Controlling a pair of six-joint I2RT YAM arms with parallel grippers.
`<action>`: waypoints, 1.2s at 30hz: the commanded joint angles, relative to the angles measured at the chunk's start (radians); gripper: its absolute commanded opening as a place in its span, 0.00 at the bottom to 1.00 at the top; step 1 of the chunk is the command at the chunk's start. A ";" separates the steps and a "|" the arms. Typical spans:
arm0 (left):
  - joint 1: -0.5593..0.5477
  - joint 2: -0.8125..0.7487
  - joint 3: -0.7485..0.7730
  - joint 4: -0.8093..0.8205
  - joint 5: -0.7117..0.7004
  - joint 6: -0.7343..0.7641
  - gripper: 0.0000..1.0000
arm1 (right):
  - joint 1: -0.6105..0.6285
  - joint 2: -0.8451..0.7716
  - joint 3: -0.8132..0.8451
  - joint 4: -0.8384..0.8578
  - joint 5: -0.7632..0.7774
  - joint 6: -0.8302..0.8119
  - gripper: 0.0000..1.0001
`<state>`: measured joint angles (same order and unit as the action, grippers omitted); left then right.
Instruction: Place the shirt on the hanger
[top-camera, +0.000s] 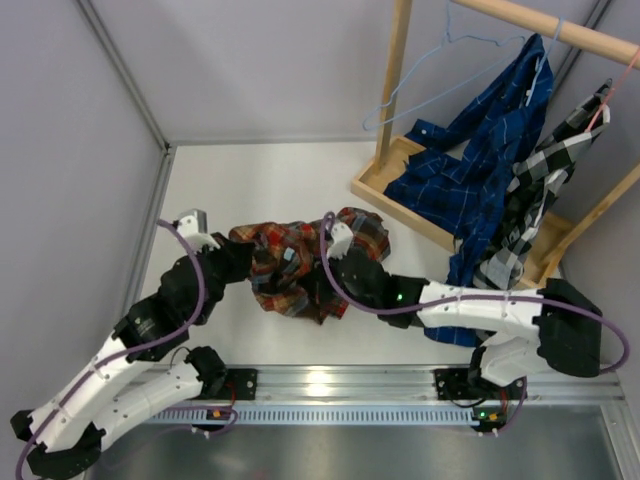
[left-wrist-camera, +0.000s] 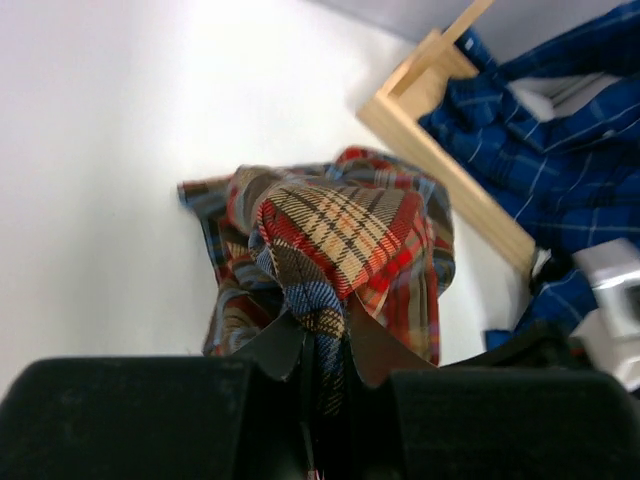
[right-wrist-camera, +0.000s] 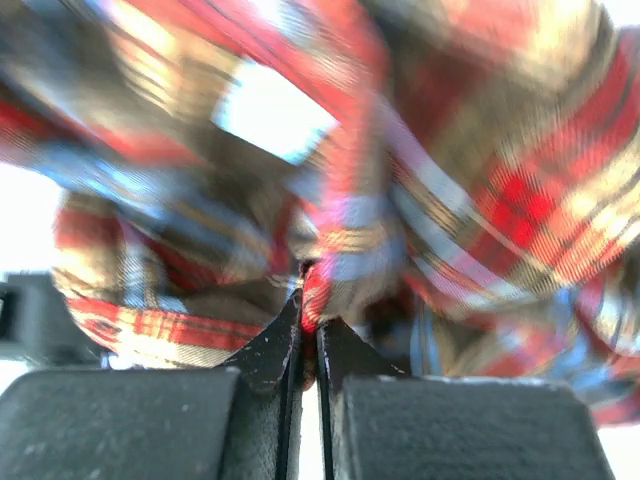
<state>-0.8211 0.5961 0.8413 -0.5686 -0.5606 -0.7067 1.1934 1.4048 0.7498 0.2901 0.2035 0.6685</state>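
Observation:
The plaid shirt (top-camera: 290, 262) lies bunched on the white table between my two arms. My left gripper (top-camera: 238, 258) is at its left side, shut on a raised fold of the shirt (left-wrist-camera: 345, 235); cloth runs down between the jaws of the left gripper (left-wrist-camera: 322, 340). My right gripper (top-camera: 335, 272) is at the shirt's middle. In the right wrist view the right gripper (right-wrist-camera: 310, 325) is shut on a thin red fold of the shirt (right-wrist-camera: 450, 180). The light-blue wire hanger (top-camera: 448, 35) hangs empty from the wooden rod at the back right.
A wooden clothes rack (top-camera: 395, 90) with a tray-like base (top-camera: 375, 182) stands at the back right. A dark blue check shirt (top-camera: 490, 150) and a black-and-white check shirt (top-camera: 545, 180) hang from it. Grey walls close in the left and the back.

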 joint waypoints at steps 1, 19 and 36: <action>0.000 -0.096 0.094 0.154 -0.065 0.100 0.00 | 0.012 -0.109 0.334 -0.280 0.115 -0.261 0.00; 0.004 0.162 0.359 0.451 0.242 0.377 0.00 | 0.193 -0.122 1.113 -0.766 0.713 -0.842 0.00; 0.004 0.300 -0.133 0.225 0.312 0.014 0.98 | -0.248 -0.246 0.266 -0.737 0.281 -0.294 0.00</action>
<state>-0.8181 0.9119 0.6525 -0.2756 -0.2440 -0.6281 1.0122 1.2320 1.0279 -0.5289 0.5278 0.3248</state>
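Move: The bunched red plaid shirt is pinched by both hands, its middle about 14 cm right of the left hand, 3 ahead and 17 below, and about 4 cm left of the right hand, 7 ahead and 6 below. The table's front edge lies some 16 cm straight back from the left hand. From the right hand the rack base is roughly 28 cm ahead and 36 right, the blue shirt's hem about level and 31 right. The red plaid shirt, still pinched at two places, is flung up fast, the right hand rising about 50 cm and the left some 35, both tipping fingers upward, then whipped back down. The left hand sinks below its starting height, ends to the right, and opens wide to let go; the right ends to the right and somewhat forward, rolled over, keeping its pinch. ##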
